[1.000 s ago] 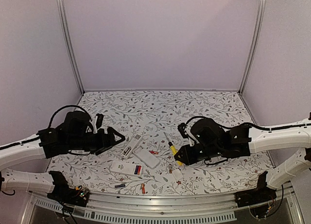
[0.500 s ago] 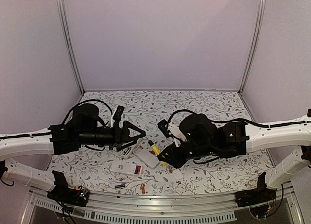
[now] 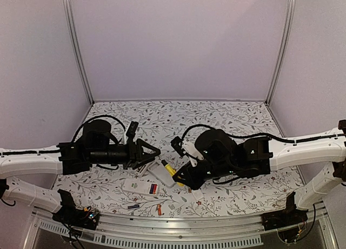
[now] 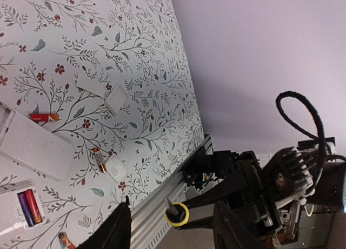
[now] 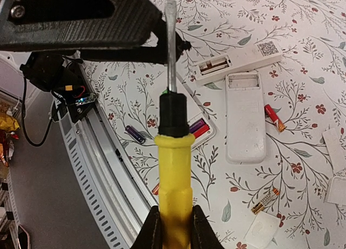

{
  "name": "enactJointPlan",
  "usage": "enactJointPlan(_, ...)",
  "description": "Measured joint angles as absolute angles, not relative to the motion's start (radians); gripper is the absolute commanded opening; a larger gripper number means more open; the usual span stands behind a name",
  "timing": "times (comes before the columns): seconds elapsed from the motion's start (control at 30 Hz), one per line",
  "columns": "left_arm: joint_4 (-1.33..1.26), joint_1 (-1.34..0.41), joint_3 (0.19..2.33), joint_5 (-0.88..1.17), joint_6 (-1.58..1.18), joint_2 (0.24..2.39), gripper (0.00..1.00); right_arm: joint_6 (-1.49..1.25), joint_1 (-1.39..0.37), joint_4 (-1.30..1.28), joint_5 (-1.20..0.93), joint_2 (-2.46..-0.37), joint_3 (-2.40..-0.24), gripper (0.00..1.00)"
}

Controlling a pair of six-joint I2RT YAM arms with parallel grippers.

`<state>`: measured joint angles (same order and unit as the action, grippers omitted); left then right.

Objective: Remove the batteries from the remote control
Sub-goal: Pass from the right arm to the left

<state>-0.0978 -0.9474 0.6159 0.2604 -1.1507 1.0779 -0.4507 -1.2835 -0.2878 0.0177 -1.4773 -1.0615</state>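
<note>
My right gripper [image 5: 174, 216] is shut on the yellow handle of a screwdriver [image 5: 172, 168], held above the table; its metal shaft points at the left gripper. My left gripper [image 4: 173, 230] hangs open, and the screwdriver tip [image 4: 174, 210] shows end-on between its spread jaws without touching them. Below lies an open remote control [image 5: 213, 131] with a purple and a red battery [image 5: 197, 128] still in its bay. Loose batteries lie around: a purple one [image 5: 134, 134], a red one [image 5: 274, 118], a gold one [image 5: 265, 200]. In the top view the grippers [image 3: 153, 153] [image 3: 181, 179] meet over the remotes.
A second white remote [image 5: 246, 116] lies face down beside a third with a QR label [image 5: 238, 62]. Small white cover plates [image 5: 259, 227] [image 4: 116, 100] are scattered on the floral mat. The metal front rail [image 5: 102, 152] runs close in front of the remotes.
Both arms have swung in toward the middle. The right gripper carried the screwdriver leftward, and the left gripper's jaws have narrowed around its tip.
</note>
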Motion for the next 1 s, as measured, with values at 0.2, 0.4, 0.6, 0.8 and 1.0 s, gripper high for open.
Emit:
enactJointPlan(0.2, -0.121, -0.947, 0.615, 0.254, -1.161, 1.095, 0.31, -0.444, -1.29, -0.288, 0.015, -1.477, -1.068, 0.06)
enactJointPlan(0.4, -0.141, -0.947, 0.614, 0.253, -1.167, 1.106, 0.15, -0.443, -1.292, -0.287, 0.015, -1.477, -1.073, 0.06)
enactJointPlan(0.6, -0.167, -0.948, 0.606, 0.254, -1.182, 1.106, 0.0, -0.442, -1.296, -0.288, 0.016, -1.479, -1.073, 0.07)
enactJointPlan(0.8, -0.201, -0.948, 0.591, 0.247, -1.198, 1.103, 0.0, -0.465, -1.299, -0.278, 0.08, -1.474, -1.068, 0.69)
enactJointPlan(1.0, -0.248, -0.948, 0.567, 0.207, -1.2, 1.053, 0.0, -0.619, -1.301, -0.189, 0.234, -1.328, -0.943, 0.91)
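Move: The screwdriver's bare shaft starts between the left gripper's half-open fingers, its middle only about 2 cm to their right and 1 cm back and down; from the right gripper, which holds the yellow handle, it is some 8 cm left, 3 ahead and 3 up. On the table, roughly 16 cm below the left gripper, are the white case 3 cm ahead and 2 right, the long remote 9 ahead and 6 left, and the battery case 4 back and 7 left. Keep the right gripper still on the yellow handle while you shut the left fingers fully around the thin shaft, moving the left hand hardly at all. Then open the right fingers wide to release the handle and draw that hand off about 4 cm to the right and up, a little forward, turning it some 15 degrees clockwise; raise the left gripper about 2 cm at the very end. ##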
